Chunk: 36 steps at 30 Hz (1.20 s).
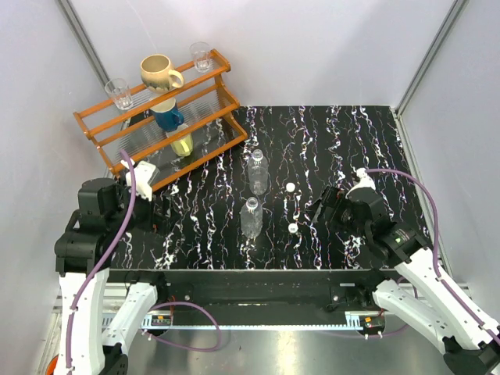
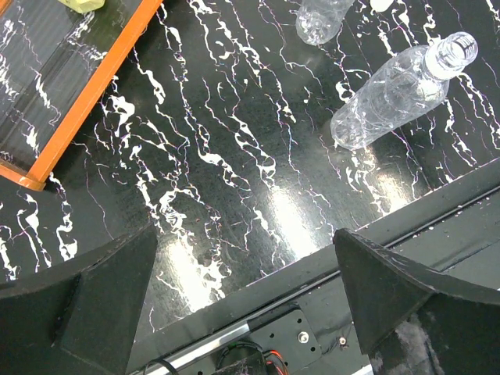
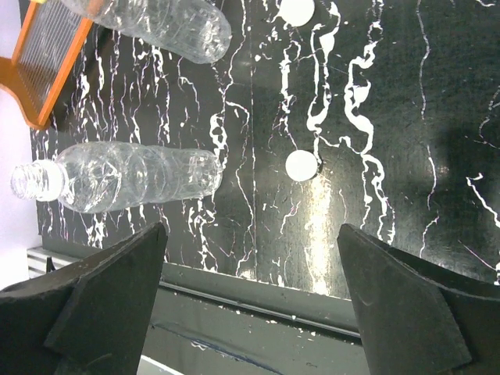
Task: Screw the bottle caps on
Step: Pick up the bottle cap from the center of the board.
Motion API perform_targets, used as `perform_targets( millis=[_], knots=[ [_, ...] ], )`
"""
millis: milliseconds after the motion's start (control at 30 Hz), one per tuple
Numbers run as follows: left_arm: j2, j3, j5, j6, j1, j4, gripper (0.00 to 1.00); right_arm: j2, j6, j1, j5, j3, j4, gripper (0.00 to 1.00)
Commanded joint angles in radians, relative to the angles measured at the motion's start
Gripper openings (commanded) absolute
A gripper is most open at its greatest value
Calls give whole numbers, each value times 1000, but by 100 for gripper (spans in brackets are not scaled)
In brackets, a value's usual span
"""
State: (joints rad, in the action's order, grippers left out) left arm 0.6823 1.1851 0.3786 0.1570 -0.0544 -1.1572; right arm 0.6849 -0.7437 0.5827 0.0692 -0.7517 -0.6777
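Note:
Two clear ribbed bottles stand upright and uncapped mid-table: the near bottle (image 1: 251,219) and the far bottle (image 1: 258,172). Two white caps lie loose on the table to their right, a near cap (image 1: 293,227) and a far cap (image 1: 290,187). My left gripper (image 1: 158,212) is open and empty, left of the bottles; its view shows the near bottle (image 2: 394,90) and the far bottle (image 2: 320,19). My right gripper (image 1: 323,205) is open and empty, right of the caps; its view shows the near bottle (image 3: 129,176), far bottle (image 3: 160,23), near cap (image 3: 301,166) and far cap (image 3: 297,9).
An orange wooden rack (image 1: 160,117) stands at the back left with a beige mug (image 1: 160,74), a blue mug (image 1: 166,117) and two drinking glasses (image 1: 119,94). Its corner shows in the left wrist view (image 2: 74,109). The table's front edge (image 1: 250,275) is near both grippers.

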Motion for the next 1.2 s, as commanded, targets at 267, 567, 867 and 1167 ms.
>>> perform_targets(
  millis=[267,567,867,1167],
  knots=[
    [-7,22,-23,6,1,30,99,207,35,6,49,-49,21,83],
    [-21,11,-37,15,1,30,99,496,56,6,66,-51,197,74],
    [-20,5,-33,21,1,25,99,571,38,6,49,37,346,65],
    [-20,1,-37,24,1,30,99,614,37,8,41,101,405,58]
  ],
)
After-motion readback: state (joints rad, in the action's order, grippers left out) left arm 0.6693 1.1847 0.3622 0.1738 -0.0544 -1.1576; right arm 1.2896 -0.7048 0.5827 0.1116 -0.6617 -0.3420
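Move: The right hand goes for the nearer cap, which lies about 4 cm ahead, 4 cm left and 18 cm below. The farther cap stands some 12 cm beyond it. The near bottle is roughly 11 cm to that nearer cap's left, level with it; the far bottle is about 12 cm beyond and 10 cm left of it. From the idle left hand the nearer cap lies about 7 cm ahead, 31 cm right and 27 cm below. No contact yet: the right hand swoops down about 14 cm towards the nearer cap, reaching forward nearly 6 cm and a little left on the way, then easing back about 1 cm as it keeps sinking. The wrist tips the fingers some 15 degrees steeper and rolls its left side down by about as much, while the fingers narrow from wide open to just over half. ##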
